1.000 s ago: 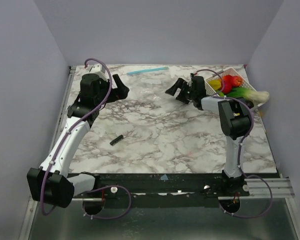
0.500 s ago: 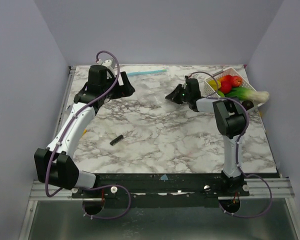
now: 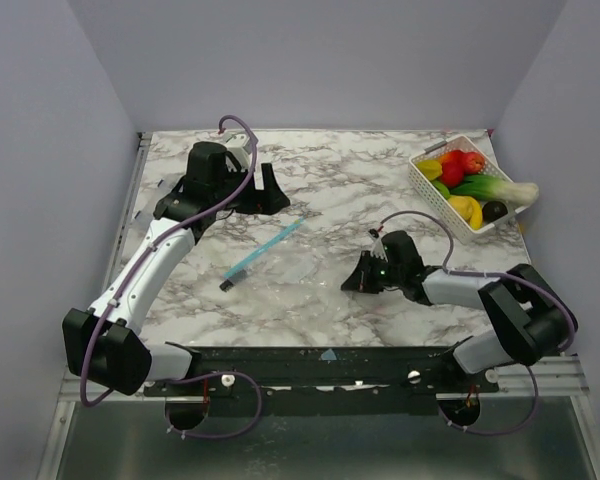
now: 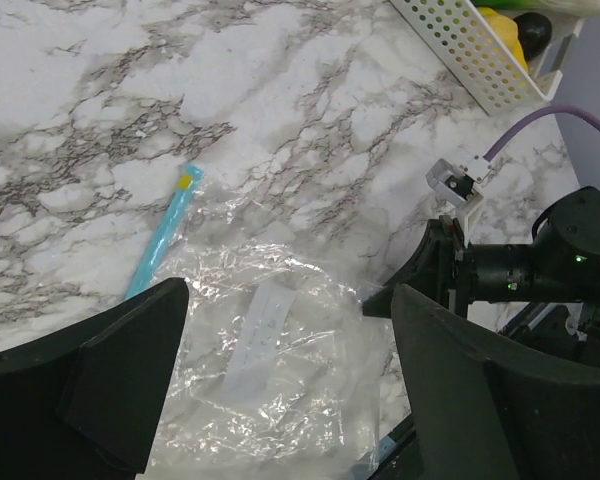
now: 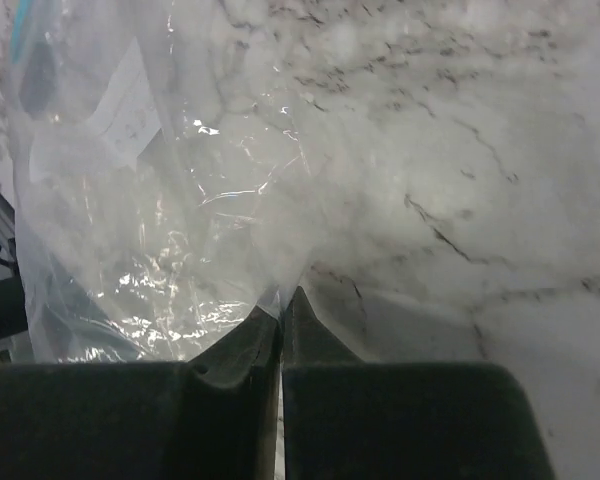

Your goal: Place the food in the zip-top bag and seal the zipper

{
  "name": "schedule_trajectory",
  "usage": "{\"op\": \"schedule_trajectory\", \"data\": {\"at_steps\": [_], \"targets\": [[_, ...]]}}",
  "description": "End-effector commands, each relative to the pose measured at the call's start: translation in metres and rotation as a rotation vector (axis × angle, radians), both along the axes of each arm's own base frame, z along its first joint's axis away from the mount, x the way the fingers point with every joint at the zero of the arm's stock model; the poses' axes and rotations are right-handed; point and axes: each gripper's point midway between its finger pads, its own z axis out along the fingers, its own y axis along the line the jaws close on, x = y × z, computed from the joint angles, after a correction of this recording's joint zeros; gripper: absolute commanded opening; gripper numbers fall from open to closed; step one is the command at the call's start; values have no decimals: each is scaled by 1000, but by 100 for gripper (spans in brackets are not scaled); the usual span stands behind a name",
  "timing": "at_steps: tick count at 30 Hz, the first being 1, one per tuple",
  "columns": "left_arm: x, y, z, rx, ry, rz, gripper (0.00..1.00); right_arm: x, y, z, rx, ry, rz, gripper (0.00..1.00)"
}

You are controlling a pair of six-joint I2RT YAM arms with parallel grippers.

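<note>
The zip-top bag (image 3: 292,262) lies flat and crumpled in the middle of the marble table, a white patch showing on it. Its teal zipper (image 3: 265,248) runs diagonally along its left edge. My right gripper (image 3: 354,284) is low over the table, shut on the bag's right edge; in the right wrist view the fingertips (image 5: 270,318) pinch clear film of the bag (image 5: 150,220). My left gripper (image 3: 272,190) hovers open behind the bag, which shows below it (image 4: 280,380) beside the zipper (image 4: 165,235). The food (image 3: 465,175) fills a white basket at the far right.
The white perforated basket (image 3: 427,187) stands at the table's far right corner, and its rim (image 4: 460,50) shows in the left wrist view. A small black bar (image 3: 227,285) lies by the zipper's near end. The table's front edge is close to my right gripper.
My right gripper closed on the bag and dragged it from the far edge toward the near middle of the table. My left gripper moved right, staying open.
</note>
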Motion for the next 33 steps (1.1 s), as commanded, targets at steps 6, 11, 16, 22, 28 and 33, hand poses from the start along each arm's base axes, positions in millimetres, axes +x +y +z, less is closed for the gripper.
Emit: {"op": "schedule_trajectory", "data": {"at_steps": [6,11,16,22,28,33], "targets": [[-10,-13,22,-82,-29,-76,83,3,-95,13,-452,52,-330,46],[-13,-8,29,-83,-62,-55,83,39,-127,58,-617,-107,-456,57],[-5,11,32,-38,-90,43,83,23,-43,97,-537,-200,-240,65],[-2,36,42,-64,-144,150,83,-38,65,89,-345,-189,1,68],[-1,37,46,-88,-134,134,83,-70,91,32,-292,-82,94,64],[0,38,43,-86,-136,140,83,-51,-4,2,-660,-113,-176,64]]}}
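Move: The zip-top bag's right corner is already pinched in the right fingers; the bag's middle lies about 11 cm to the left of that hand, level with it and a couple of centimetres lower. The blue zipper's middle is some 17 cm left and 9 cm ahead. The food basket stands roughly 26 cm to the right and 27 cm ahead. From the raised left hand, the bag's middle is about 11 cm back, 3 cm right and 24 cm below. The bag's right corner is let go as the right fingers open to about two-thirds. That hand swings right, slightly forward and up about 11 cm, then sweeps left and back and drops over the bag's near part, still open and pitched some 25 degrees more steeply down; contact there can't be made out. The open left hand rises about 4 cm and shifts as much left. ##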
